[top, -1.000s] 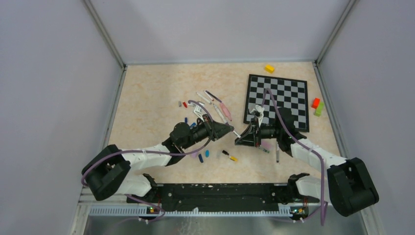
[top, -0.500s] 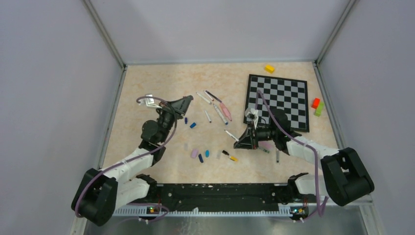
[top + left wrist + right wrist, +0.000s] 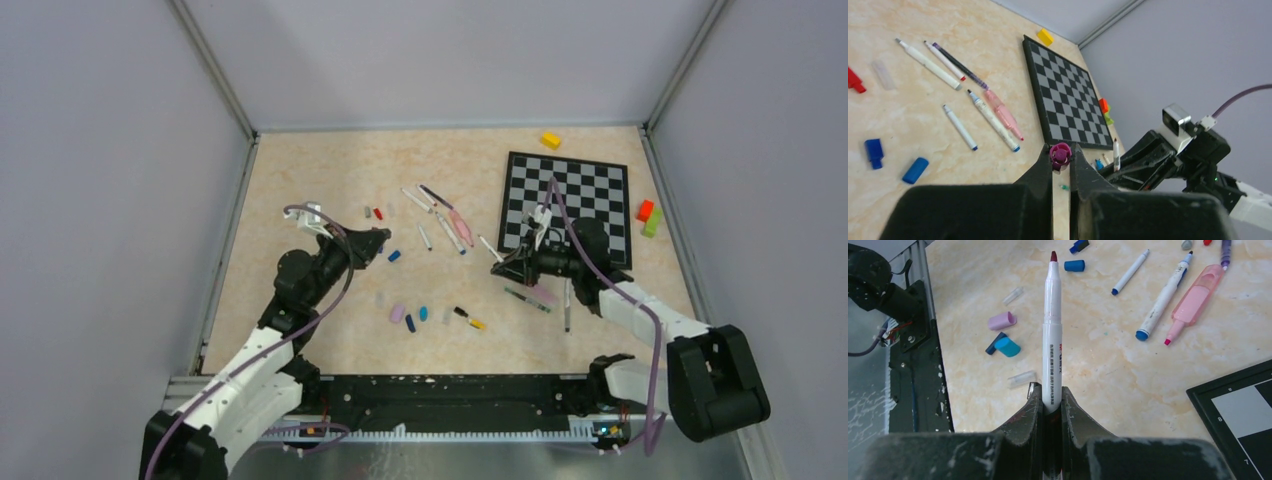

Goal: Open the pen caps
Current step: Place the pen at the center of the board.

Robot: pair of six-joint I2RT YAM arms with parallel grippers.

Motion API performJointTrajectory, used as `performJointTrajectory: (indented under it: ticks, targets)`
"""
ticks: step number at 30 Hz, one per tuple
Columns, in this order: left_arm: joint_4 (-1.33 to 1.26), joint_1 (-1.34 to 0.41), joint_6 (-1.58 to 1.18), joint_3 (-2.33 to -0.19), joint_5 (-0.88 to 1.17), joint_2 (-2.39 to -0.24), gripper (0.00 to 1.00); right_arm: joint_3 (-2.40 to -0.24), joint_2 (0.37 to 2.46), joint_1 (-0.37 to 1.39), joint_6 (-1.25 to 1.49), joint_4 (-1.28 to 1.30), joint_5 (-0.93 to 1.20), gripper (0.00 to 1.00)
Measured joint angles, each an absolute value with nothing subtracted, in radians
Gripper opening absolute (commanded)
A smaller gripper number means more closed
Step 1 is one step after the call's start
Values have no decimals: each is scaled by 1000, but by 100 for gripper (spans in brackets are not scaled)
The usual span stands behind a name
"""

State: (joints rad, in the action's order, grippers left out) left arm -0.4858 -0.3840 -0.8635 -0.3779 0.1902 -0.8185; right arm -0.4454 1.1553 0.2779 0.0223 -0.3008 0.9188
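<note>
My left gripper (image 3: 1060,156) is shut on a small magenta pen cap (image 3: 1060,153), held above the table left of centre (image 3: 380,237). Right of centre, my right gripper (image 3: 1051,399) is shut on a white pen (image 3: 1052,335) whose dark red tip is bare; the same pen (image 3: 489,247) points left and away from the gripper (image 3: 497,265). Loose caps lie between the arms: lilac (image 3: 397,313), cyan (image 3: 423,313), navy (image 3: 410,322), blue (image 3: 394,256), red (image 3: 377,213) and a clear cap (image 3: 1022,378). Several uncapped pens (image 3: 445,225) lie further back.
A chessboard (image 3: 570,205) lies at the back right, with a yellow block (image 3: 550,140) behind it and red (image 3: 646,211) and green (image 3: 654,222) blocks by the right wall. More pens (image 3: 567,305) lie under the right arm. A pink highlighter (image 3: 460,225) rests among the pens.
The two grippers were close together at the centre; now they are apart. The left arm swung left and back with the cap, and the right drew back towards the chessboard with the pen.
</note>
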Motion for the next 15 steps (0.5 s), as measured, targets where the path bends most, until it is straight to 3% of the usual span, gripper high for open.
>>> performJointTrajectory:
  ticks: [5, 15]
  targets:
    - [-318, -382, -789, -325, 189, -659, 0, -541, 1213, 278, -1, -211, 867, 0]
    - [-101, -381, -702, -300, 156, -616, 0, -1224, 1742, 278, -163, 120, 730, 0]
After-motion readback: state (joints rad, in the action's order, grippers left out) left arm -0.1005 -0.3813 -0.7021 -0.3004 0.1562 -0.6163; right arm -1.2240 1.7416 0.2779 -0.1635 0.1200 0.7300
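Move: The pen in the right hand is bound for the uncapped pens in mid-table, about 20 cm ahead, 11 cm left and 12 cm below; their nearest, the pink pen, is 18 ahead and 7 left, the board's near-left corner 12 ahead and 2 right. Under the left hand, some 22 cm down, lie loose caps: the clear cap 4 cm back and 4 left, the lilac cap 8 back, the blue cap 7 ahead. Forward and fast, the right hand sweeps about 17 cm, arching slightly up and then beginning to sink, and carries the still-gripped uncapped pen past the board's near-left corner towards the open pens, its left side dipping a little. Meanwhile the left hand, keeping its pinch on the magenta cap, sinks about 8 cm and draws slightly back and left towards the loose caps, rolling roughly 15 degrees. ##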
